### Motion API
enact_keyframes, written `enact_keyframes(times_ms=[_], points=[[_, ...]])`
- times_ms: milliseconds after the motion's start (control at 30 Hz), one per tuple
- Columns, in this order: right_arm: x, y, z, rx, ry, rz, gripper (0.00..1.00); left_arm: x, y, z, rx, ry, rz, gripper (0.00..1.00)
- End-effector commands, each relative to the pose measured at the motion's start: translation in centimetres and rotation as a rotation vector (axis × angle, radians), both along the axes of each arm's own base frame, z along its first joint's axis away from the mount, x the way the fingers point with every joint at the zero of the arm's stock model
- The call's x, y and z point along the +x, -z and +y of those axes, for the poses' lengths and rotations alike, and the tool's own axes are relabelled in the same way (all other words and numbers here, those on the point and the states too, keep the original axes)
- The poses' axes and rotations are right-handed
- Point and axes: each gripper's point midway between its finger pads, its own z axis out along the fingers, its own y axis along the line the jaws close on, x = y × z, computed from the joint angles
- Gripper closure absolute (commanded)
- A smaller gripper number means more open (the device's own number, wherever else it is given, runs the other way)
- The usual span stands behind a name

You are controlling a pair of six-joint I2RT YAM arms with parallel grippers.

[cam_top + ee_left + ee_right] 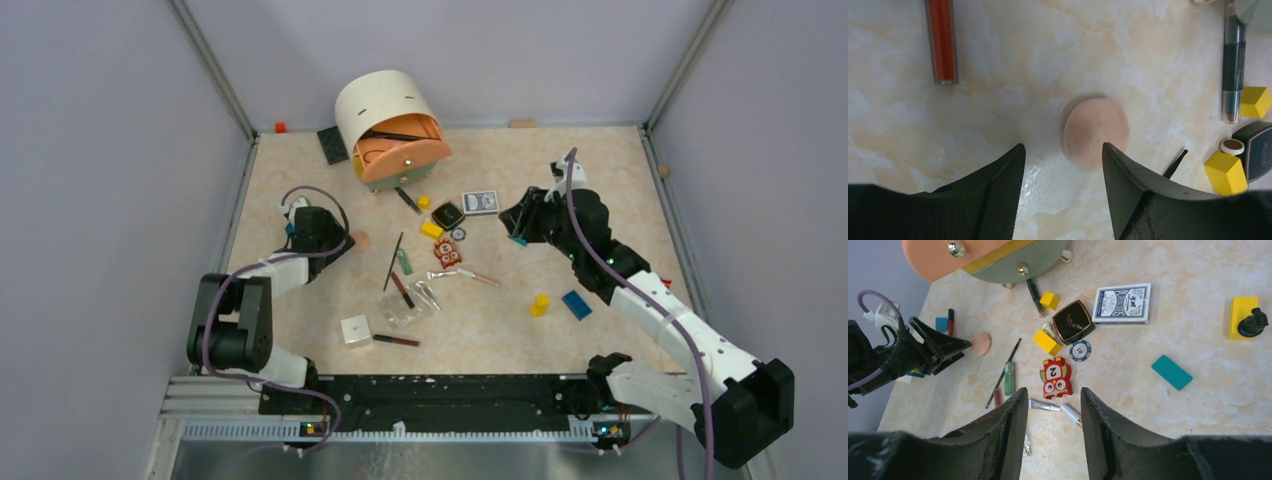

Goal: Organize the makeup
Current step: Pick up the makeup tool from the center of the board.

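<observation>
A round pink makeup puff (1095, 131) lies flat on the table just ahead of my left gripper (1063, 152), which is open with its tips short of the puff, nearer the right finger. In the top view that gripper (343, 243) is at the table's left. A black square compact (1073, 321), green pencil (1009, 377), long black brush (394, 262), dark-red pencil (403, 290), silver tube (1045, 405) and clear pouch (400, 315) lie mid-table. My right gripper (1053, 395) hovers open and empty to the right of them.
A cream round organizer (392, 128) with a peach drawer stands at the back. Around the makeup lie a card deck (1123, 303), an owl toy (1055, 377), yellow blocks (1226, 172), a teal block (1172, 372), a red gloss tube (942, 40) and a silver cube (356, 331).
</observation>
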Motion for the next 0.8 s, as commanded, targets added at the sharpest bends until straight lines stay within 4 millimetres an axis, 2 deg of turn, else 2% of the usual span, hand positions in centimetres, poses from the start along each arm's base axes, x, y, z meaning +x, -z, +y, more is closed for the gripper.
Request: enact_keyframes(times_ms=[0, 133, 367, 500, 700, 767], points=[[-0.2, -1.2, -0.2, 0.021, 0.012, -0.037, 0.57, 2.9, -1.2, -0.6, -0.084, -0.014, -0.066, 0.37], [-0.3, -1.3, -0.3, 0.019, 0.015, -0.042, 0.57, 3.3, -0.2, -1.2, -0.111, 0.002, -0.039, 0.41], [-0.3, -1.3, -0.6, 0.011, 0.026, -0.044, 0.57, 3.5, -0.1, -1.6, -0.122, 0.026, -0.028, 0.58], [-0.3, -1.1, -0.6, 0.011, 0.025, -0.042, 0.57, 3.4, 0.0, -1.7, -0.125, 0.037, -0.028, 0.72], [-0.4, -1.0, -0.7, 0.006, 0.027, -0.038, 0.57, 3.3, -0.9, -1.4, -0.115, 0.037, -0.056, 1.00], [-0.5, -0.9, -0.8, 0.006, 0.028, -0.038, 0.57, 3.3, -1.7, -1.2, -0.104, 0.034, -0.074, 1.00]])
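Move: Just ahead and to the right of the left hand, about 3 cm each way and 1 cm lower, lies the pink makeup disc, flat on the table. From that hand, the red tube is some 6 cm ahead and 8 cm to the left, the thin black pencil 2 cm back and 11 cm to the right, and the dark pen about 12 cm ahead and 14 cm to the right. From the right hand the disc is roughly 31 cm left, 7 cm ahead and 20 cm below. Sliding forward about 3 cm low over the table and then drifting some 2 cm to the right, the left hand brings its open fingers to the left rim of the pink disc. It rolls a little, right side rising, and the fingers close all the way, pinching the thin rim between their tips. ##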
